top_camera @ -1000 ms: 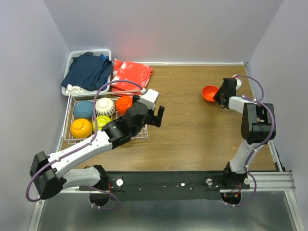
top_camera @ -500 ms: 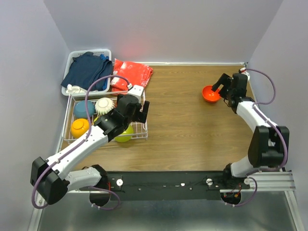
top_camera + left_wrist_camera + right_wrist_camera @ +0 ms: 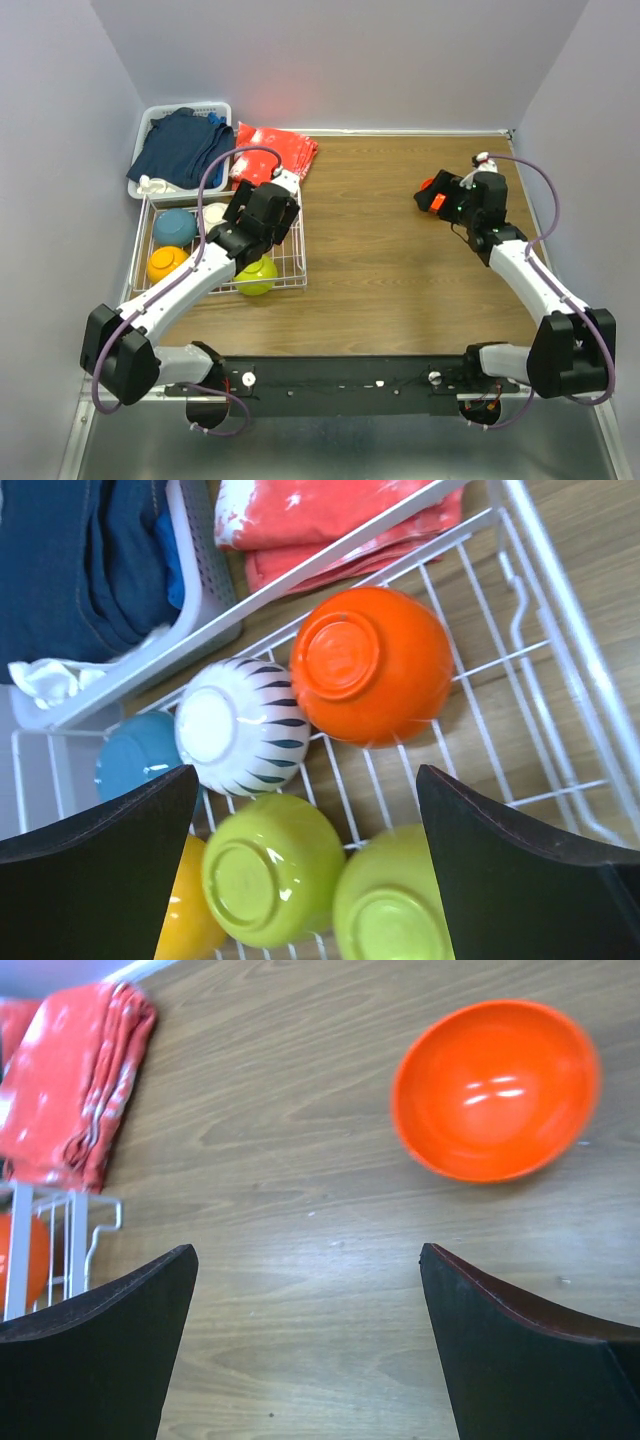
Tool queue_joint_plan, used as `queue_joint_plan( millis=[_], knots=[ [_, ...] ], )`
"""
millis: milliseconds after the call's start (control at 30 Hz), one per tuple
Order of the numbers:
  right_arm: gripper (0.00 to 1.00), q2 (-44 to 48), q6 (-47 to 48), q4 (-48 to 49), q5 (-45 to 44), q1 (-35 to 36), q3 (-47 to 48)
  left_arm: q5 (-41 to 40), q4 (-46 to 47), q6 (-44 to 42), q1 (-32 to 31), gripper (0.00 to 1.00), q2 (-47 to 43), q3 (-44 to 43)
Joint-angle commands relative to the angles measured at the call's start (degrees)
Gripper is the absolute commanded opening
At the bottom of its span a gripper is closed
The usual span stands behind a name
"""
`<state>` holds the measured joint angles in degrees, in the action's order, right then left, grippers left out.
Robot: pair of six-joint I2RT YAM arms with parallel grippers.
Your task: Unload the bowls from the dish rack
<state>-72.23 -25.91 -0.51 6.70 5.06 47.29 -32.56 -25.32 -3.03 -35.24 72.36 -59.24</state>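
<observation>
The white wire dish rack (image 3: 297,262) stands at the table's left. In the left wrist view it holds upside-down bowls: a red-orange one (image 3: 370,665), a white ribbed one (image 3: 240,725), a blue one (image 3: 135,765), two lime green ones (image 3: 272,870) (image 3: 390,910) and a yellow-orange one (image 3: 190,920). My left gripper (image 3: 305,810) hangs open above them, touching none. Another red-orange bowl (image 3: 495,1088) sits upright on the wood at the far right. My right gripper (image 3: 308,1290) stands open beside it with nothing between its fingers. From above, that gripper (image 3: 440,195) hides most of this bowl (image 3: 427,185).
A white plastic basket (image 3: 200,106) of dark blue clothes stands behind the rack at the back left. A folded red cloth (image 3: 275,152) lies next to it. The side walls run close to the rack on the left and the right arm on the right.
My right gripper opened, let go of the red-orange bowl on the table and shifted left over it. My left arm swung from the rack's right edge back over the bowls.
</observation>
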Motion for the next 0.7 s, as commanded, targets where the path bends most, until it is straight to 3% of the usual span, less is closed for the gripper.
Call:
queue_joint_plan(
  millis=[0,133,267,667],
  knots=[
    [1.00,0.6,3.7,-1.2,0.0,6.8,1.4,1.3,9.2,-13.7,2.7,0.99,-3.0,5.4],
    [1.00,1.7,3.8,-2.4,-1.2,10.3,1.5,7.8,11.9,-21.3,3.4,0.99,-4.1,7.4],
    [1.00,3.8,4.0,-2.6,-2.6,12.1,1.2,7.9,17.2,-27.8,4.4,0.99,-1.0,9.3],
    [1.00,4.8,5.6,-4.0,-8.3,16.9,1.2,14.1,16.8,-35.1,7.7,0.99,6.7,9.2]
  ],
)
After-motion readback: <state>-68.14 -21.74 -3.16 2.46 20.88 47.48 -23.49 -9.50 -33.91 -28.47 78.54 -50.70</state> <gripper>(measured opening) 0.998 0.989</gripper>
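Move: The orange bowl in the rack lies about 9 cm ahead of the left hand, 4 cm to its left and some 14 cm below. The white striped bowl stands around 11 cm farther left of that bowl, and the nearer lime bowl 13 cm behind it. From the right hand the orange bowl is roughly 43 cm left, 3 cm farther out and 12 cm down; the placed bowl lies 12 cm ahead, 4 cm right and 15 cm below. Towards the orange bowl in the rack the open left hand first shifts slightly left, then sinks and reaches forward, ending about 5 cm lower and 4 cm farther out, its left side rolling up and the hand swinging clockwise. The open right hand travels some 8 cm left and 4 cm back, away from the placed bowl, turning a little counter-clockwise. ##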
